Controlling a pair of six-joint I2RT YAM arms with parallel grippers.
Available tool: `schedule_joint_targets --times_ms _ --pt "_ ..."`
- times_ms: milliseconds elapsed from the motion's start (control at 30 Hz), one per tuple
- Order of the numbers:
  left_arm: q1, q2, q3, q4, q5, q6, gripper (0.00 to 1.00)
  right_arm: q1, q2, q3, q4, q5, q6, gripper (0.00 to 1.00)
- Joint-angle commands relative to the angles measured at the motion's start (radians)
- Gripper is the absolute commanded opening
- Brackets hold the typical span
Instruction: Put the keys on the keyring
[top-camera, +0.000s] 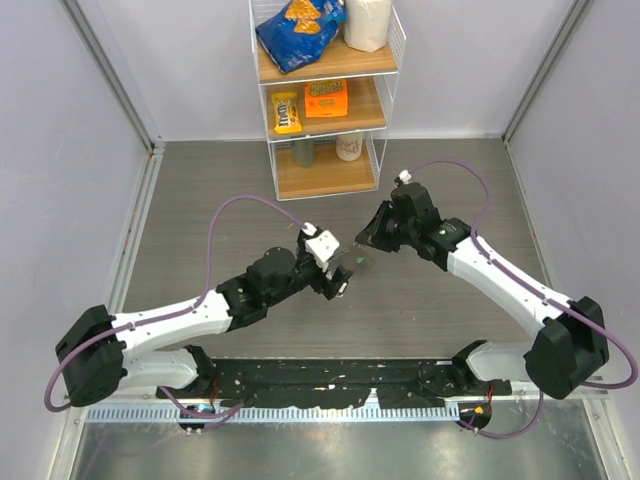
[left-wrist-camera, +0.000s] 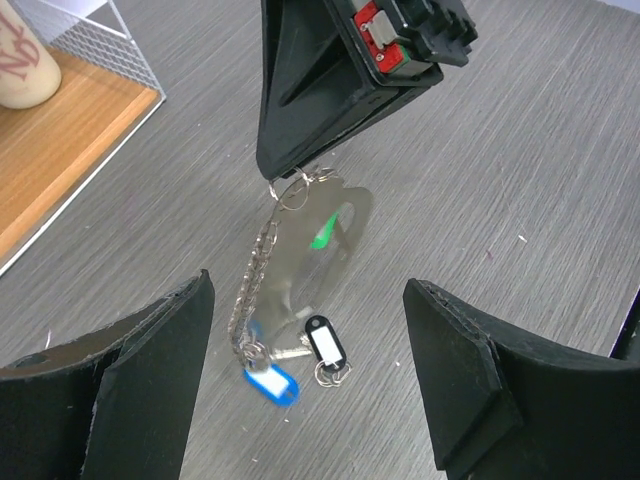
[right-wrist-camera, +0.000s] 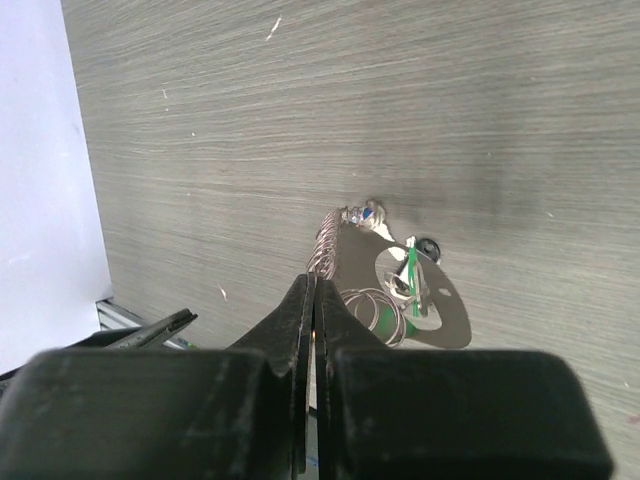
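Note:
My right gripper (right-wrist-camera: 313, 287) is shut on the top of the keyring (left-wrist-camera: 258, 270), a thin silvery chain that hangs above the table. In the top view the right gripper (top-camera: 364, 241) is just right of the left gripper (top-camera: 338, 279). A blue-headed key (left-wrist-camera: 272, 383) hangs at the chain's lower end. Beside it a black-and-white key (left-wrist-camera: 325, 342) hangs with a small ring. A green key (right-wrist-camera: 410, 281) hangs by a shiny disc (left-wrist-camera: 345, 215) attached to the chain. My left gripper (left-wrist-camera: 308, 295) is open, its fingers on either side of the hanging chain and touching nothing.
A wire shelf rack (top-camera: 325, 100) with snack packs and cups stands at the back of the grey wood-grain table (top-camera: 450, 180). Its wooden bottom shelf (left-wrist-camera: 60, 150) and a cup show at the left wrist view's upper left. White walls enclose both sides.

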Motion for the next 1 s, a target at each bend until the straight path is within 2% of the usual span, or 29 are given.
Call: schedule_joint_targets --times_ms 0,267,300,633,967 --pt "-0.031 0.023 0.038 0.099 -0.039 0.038 0.83 -0.002 -0.092 -0.044 0.002 0.044 -0.011 0.05" --pt "-0.058 0.061 0.038 0.141 -0.042 0.061 0.83 -0.002 -0.116 -0.152 -0.017 0.112 -0.001 0.05" --pt "-0.063 0.070 0.040 0.148 -0.047 0.066 0.83 -0.002 -0.118 -0.159 -0.018 0.157 0.005 0.05" --pt "-0.100 0.184 0.092 0.210 -0.042 0.083 0.84 -0.030 -0.152 -0.175 -0.113 0.283 -0.005 0.05" --pt "-0.118 0.285 0.164 0.236 -0.015 0.084 0.84 -0.051 -0.253 -0.205 -0.156 0.300 -0.025 0.05"
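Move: From the open left gripper, the keyring end held in the right fingers lies about 7 cm ahead and 6 cm to the right, at nearly the same height. The green-tagged key is about 6 cm ahead, 5 cm right and 5 cm below. On the table some 11 cm below, the black tag is 3 cm ahead and 2 cm right, the blue tag 6 cm ahead and 3 cm left. From the right gripper, the green-tagged key is some 4 cm below, 1 cm back and 1 cm left. Keep the right fingers shut on the keyring end and draw it about 9 cm to the right, away from the blue and black tags, while sinking some 4 cm and easing back slightly; roll the wrist left side down and turn it clockwise, roughly 15 degrees each. Let the left gripper follow to the right by 6 to 7 cm, fingers wide open and touching nothing. ##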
